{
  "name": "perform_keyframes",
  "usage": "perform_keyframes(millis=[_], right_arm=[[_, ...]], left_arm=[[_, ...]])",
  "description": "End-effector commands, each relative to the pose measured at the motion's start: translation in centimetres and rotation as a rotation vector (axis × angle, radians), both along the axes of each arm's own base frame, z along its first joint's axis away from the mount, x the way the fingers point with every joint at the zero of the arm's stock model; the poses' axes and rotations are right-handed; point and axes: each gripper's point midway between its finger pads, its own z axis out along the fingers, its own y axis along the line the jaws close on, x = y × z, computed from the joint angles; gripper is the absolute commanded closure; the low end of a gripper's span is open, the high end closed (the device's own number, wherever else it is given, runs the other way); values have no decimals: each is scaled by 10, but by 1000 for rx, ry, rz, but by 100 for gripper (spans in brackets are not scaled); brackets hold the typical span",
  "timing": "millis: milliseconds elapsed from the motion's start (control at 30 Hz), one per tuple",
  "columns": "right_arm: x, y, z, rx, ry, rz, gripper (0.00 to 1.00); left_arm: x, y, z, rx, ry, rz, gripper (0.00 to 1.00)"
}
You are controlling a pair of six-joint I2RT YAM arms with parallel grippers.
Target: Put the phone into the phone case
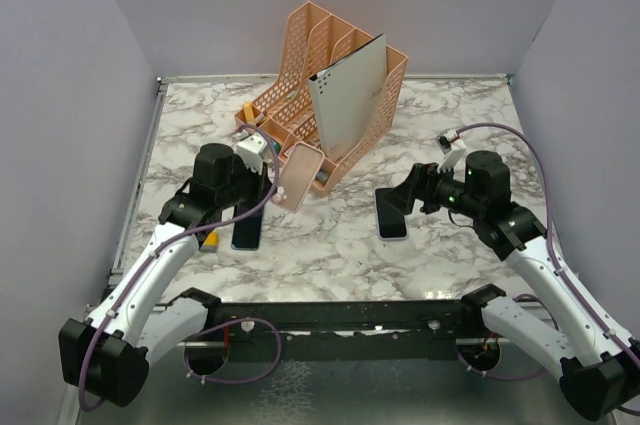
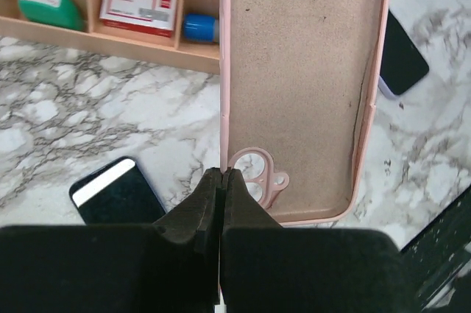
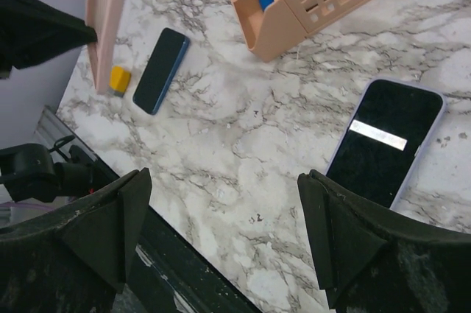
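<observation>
The pink phone case (image 1: 298, 175) hangs tilted above the table, its brown-lined inside (image 2: 302, 85) facing the left wrist camera. My left gripper (image 2: 223, 174) is shut on the case's long edge near the camera cut-out. The phone (image 1: 391, 215), black screen up with a pale lilac rim, lies flat on the marble right of centre. My right gripper (image 1: 400, 197) hovers high above the table with the jaws wide apart and nothing between them. In the right wrist view the phone (image 3: 386, 143) lies beyond the right finger (image 3: 346, 232), and the case (image 3: 107, 18) shows edge-on at the upper left.
A second, dark blue phone (image 1: 247, 230) lies under my left arm beside a small yellow block (image 3: 119, 81). A peach desk organizer (image 1: 330, 95) with a grey folder stands at the back centre, small items in its front tray (image 2: 140, 11). The table's near edge (image 3: 184, 254) runs across the lower left of the right wrist view.
</observation>
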Motion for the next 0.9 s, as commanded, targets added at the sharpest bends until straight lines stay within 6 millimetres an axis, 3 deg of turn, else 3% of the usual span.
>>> perform_keyframes(millis=[0, 267, 633, 867], right_arm=[[6, 13, 27, 43, -46, 62, 14], [2, 13, 16, 61, -19, 54, 15], [-3, 5, 6, 35, 6, 21, 15], [-10, 1, 3, 46, 12, 6, 14]], left_arm=[[-20, -28, 9, 47, -167, -253, 100], [-53, -58, -21, 248, -269, -625, 100], [-82, -95, -96, 647, -351, -1118, 100], [-81, -119, -111, 738, -478, -1357, 100]])
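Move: Some 16 cm to the right of the left hand, 13 cm back and 17 cm down lies the bare patch of table the pinched pink phone case is being carried to. The uncased dark phone lies about 9 cm left and 1 cm back; the cased phone is 30 cm right and 1 cm ahead. The organiser's near corner is 11 cm right, 9 cm ahead. From the right hand, the patch is about 16 cm left, 9 cm back and 20 cm below. Swinging the still-pinched pink case away from the organiser, the left hand travels back and to the right, about 10 cm each way, nearly level at first and then sinking some 12 cm towards the bare table near the front edge. The wrist turns clockwise by roughly 70 degrees as the fingers tip more steeply down, and they keep their hold on the case's rim. ##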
